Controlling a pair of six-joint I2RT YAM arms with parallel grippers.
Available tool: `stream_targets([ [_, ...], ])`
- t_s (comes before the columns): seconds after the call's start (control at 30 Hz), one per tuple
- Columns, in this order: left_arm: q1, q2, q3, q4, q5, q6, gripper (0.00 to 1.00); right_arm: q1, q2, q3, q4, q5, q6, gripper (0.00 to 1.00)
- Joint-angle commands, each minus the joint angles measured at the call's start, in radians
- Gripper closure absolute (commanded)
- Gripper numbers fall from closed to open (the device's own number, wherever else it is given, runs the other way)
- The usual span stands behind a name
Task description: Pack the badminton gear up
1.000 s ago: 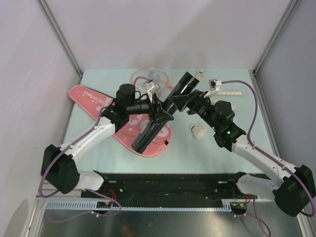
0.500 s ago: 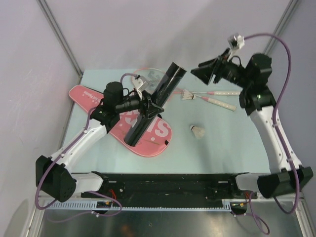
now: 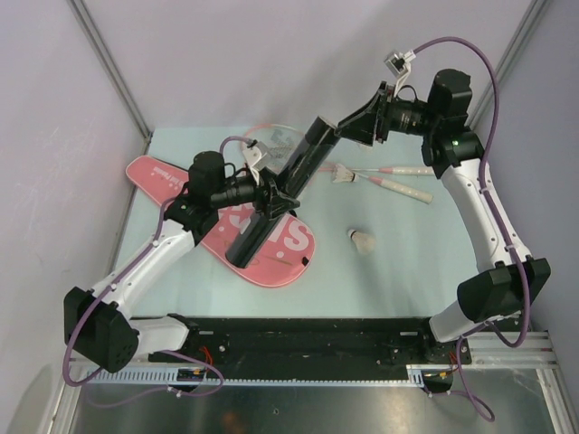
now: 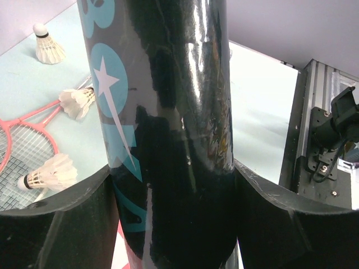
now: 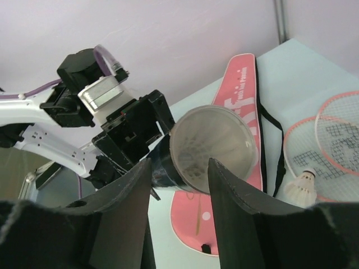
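My left gripper point(image 3: 274, 193) point(image 4: 171, 168) is shut on the dark tube point(image 3: 294, 172) point(image 4: 168, 112) and holds it tilted above the pink bag point(image 3: 172, 185) point(image 5: 241, 95). The tube's pale round upper end point(image 5: 210, 147) faces my right gripper point(image 3: 346, 124) point(image 5: 179, 162). That gripper is partly open at the tube's rim, with the rim between its fingers but not yet gripped. Shuttlecocks lie on the table: one alone point(image 3: 363, 241), one point(image 3: 343, 175) by the racket handles point(image 3: 407, 170). The left wrist view shows three shuttlecocks point(image 4: 48, 47) point(image 4: 77, 101) point(image 4: 47, 172). Two pink rackets point(image 5: 331, 145) point(image 4: 22, 134) lie behind the tube.
Grey walls with metal corner posts point(image 3: 109, 63) close in the pale table point(image 3: 407, 271) on three sides. The black base rail point(image 3: 308, 339) runs along the near edge. The bag's black strap point(image 5: 272, 134) trails beside the rackets.
My right arm rose from beside the tube to the upper right, then swung its gripper in to the tube's upper end, its jaws narrowing. My left arm shifted the tube slightly left.
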Motion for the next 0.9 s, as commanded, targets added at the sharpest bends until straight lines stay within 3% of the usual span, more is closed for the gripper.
stream_targets([
  [0.0,0.002,-0.019,0.007,0.053,0.065,0.040,0.61,0.024,0.003,0.038,0.036,-0.058,0.019,0.50],
  [0.23,0.002,-0.015,0.006,0.058,0.070,0.038,0.63,0.041,0.026,0.042,0.092,-0.070,0.064,0.66],
  [0.33,0.004,-0.013,0.003,0.058,0.050,0.040,0.65,0.036,0.026,0.035,0.150,-0.078,0.102,0.83],
  [0.37,0.002,-0.013,0.004,0.058,0.048,0.040,0.66,0.038,0.024,0.026,0.176,-0.087,0.122,0.92],
  [0.43,0.002,-0.003,0.006,0.058,0.045,0.037,0.67,0.041,0.024,0.004,0.261,-0.110,0.185,1.00],
  [0.6,0.004,0.007,0.004,0.056,0.004,0.035,0.71,0.006,0.002,-0.045,0.353,-0.088,0.263,1.00],
  [0.87,0.004,0.028,0.009,0.041,-0.013,0.037,0.76,-0.132,-0.067,-0.165,0.629,0.025,0.599,1.00],
])
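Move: The left hand still holds the black shuttlecock tube by its middle. Its pale lid faces the open right fingers, about 4 cm to that hand's left, 3 cm ahead and nearly level. From the left hand the lid is some 9 cm ahead, 10 cm right and 14 cm up. About 42 cm below the right hand lie one shuttlecock 14 cm ahead and 7 cm right, another 7 cm back and 11 cm right. Right hand edges about 2 cm left, shuts its fingers on the lid's rim, then draws 2.5 cm right. ##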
